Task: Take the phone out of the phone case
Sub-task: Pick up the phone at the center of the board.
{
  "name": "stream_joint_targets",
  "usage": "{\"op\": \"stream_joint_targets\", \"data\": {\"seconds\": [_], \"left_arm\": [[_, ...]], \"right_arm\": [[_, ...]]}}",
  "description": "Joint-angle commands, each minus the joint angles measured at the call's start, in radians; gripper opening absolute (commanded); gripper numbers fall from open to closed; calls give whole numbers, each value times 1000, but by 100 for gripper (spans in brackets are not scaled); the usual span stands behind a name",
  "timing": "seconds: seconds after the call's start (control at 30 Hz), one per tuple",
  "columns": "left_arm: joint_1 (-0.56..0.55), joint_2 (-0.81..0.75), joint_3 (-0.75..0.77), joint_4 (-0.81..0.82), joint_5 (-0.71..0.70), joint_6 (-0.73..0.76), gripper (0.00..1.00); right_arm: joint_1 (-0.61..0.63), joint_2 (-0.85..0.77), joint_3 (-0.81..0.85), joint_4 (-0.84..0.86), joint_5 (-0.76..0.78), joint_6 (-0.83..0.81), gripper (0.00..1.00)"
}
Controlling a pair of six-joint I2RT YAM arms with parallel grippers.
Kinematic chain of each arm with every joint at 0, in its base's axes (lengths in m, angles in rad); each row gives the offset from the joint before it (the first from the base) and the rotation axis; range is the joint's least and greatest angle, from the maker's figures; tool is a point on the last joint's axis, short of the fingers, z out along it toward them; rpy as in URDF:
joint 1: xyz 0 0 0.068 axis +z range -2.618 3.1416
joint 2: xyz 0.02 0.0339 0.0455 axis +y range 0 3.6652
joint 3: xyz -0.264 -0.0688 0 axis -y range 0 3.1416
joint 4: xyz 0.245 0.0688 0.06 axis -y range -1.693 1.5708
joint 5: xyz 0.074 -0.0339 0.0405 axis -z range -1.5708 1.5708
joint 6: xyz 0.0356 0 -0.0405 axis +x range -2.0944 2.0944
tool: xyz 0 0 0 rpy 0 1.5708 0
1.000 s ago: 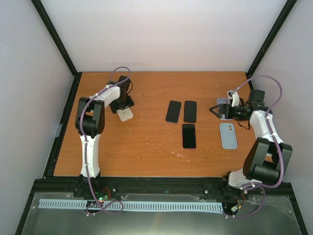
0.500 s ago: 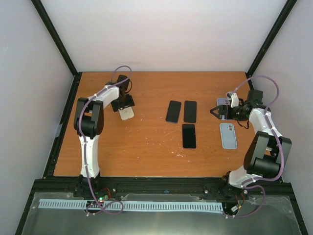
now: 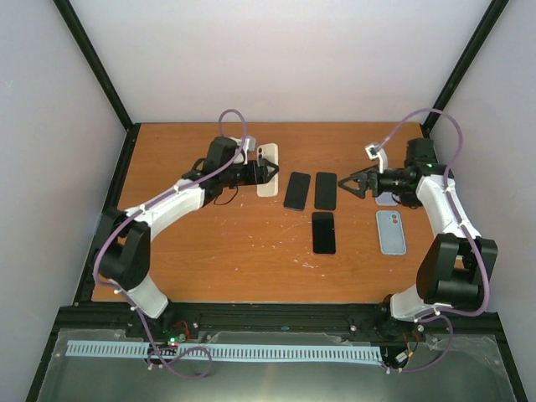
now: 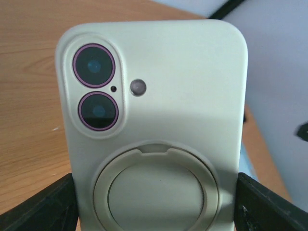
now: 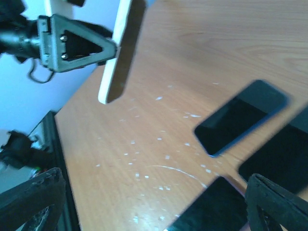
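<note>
A cream phone case (image 4: 159,120) with a ring on its back has two purple-rimmed camera lenses showing through its cutout. My left gripper (image 4: 156,214) is shut on its lower sides and holds it off the table, behind the middle (image 3: 268,161). In the right wrist view the case (image 5: 118,53) shows edge-on in the left gripper (image 5: 72,43). My right gripper (image 3: 346,184) is open and empty. It points left towards the case, above the black phones, a short gap away. Its fingers (image 5: 29,202) frame table with a black phone on it.
Three black phones lie screen-up mid-table: two side by side (image 3: 296,190) (image 3: 325,190) and one nearer (image 3: 323,232). A light blue case (image 3: 390,232) lies at the right. A lavender case (image 3: 385,198) is partly hidden under my right arm.
My left gripper has lifted the cream case off the table at the left and carried it right, towards the middle. My right gripper has swung left, away from the lavender case.
</note>
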Motion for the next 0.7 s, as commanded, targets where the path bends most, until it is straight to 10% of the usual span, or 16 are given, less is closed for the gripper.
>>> {"op": "stream_joint_targets", "data": {"seconds": [0.0, 0.67], "left_arm": [[14, -121, -155, 459, 266, -18, 66], [-27, -124, -229, 1030, 510, -378, 69]], "right_arm": [[122, -31, 10, -50, -84, -74, 100], [470, 57, 145, 281, -106, 292, 100]]}}
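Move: The phone in its cream case is already in the left gripper, its middle about at the pads; the open right gripper waits roughly 25 cm to the left hand's right, 6 cm back and 4 cm higher. From the right hand that phone lies some 25 cm left, 6 cm ahead, 4 cm lower. On the table, 21 cm below the right hand, lie the right dark phone 7 cm left and 8 cm ahead, the left dark phone 16 cm left and 8 cm ahead, and the near dark phone 8 cm left and 6 cm back. The cased phone, still pinched by its long sides in the left gripper, is carried up about 12 cm, back and a little right, while the left wrist swings some 40 degrees until its fingers point level to the right. The right hand, fingers wide open, comes left about 15 cm towards the phone's screen side, first drawing back slightly and then climbing, turning counter-clockwise as it closes in. ##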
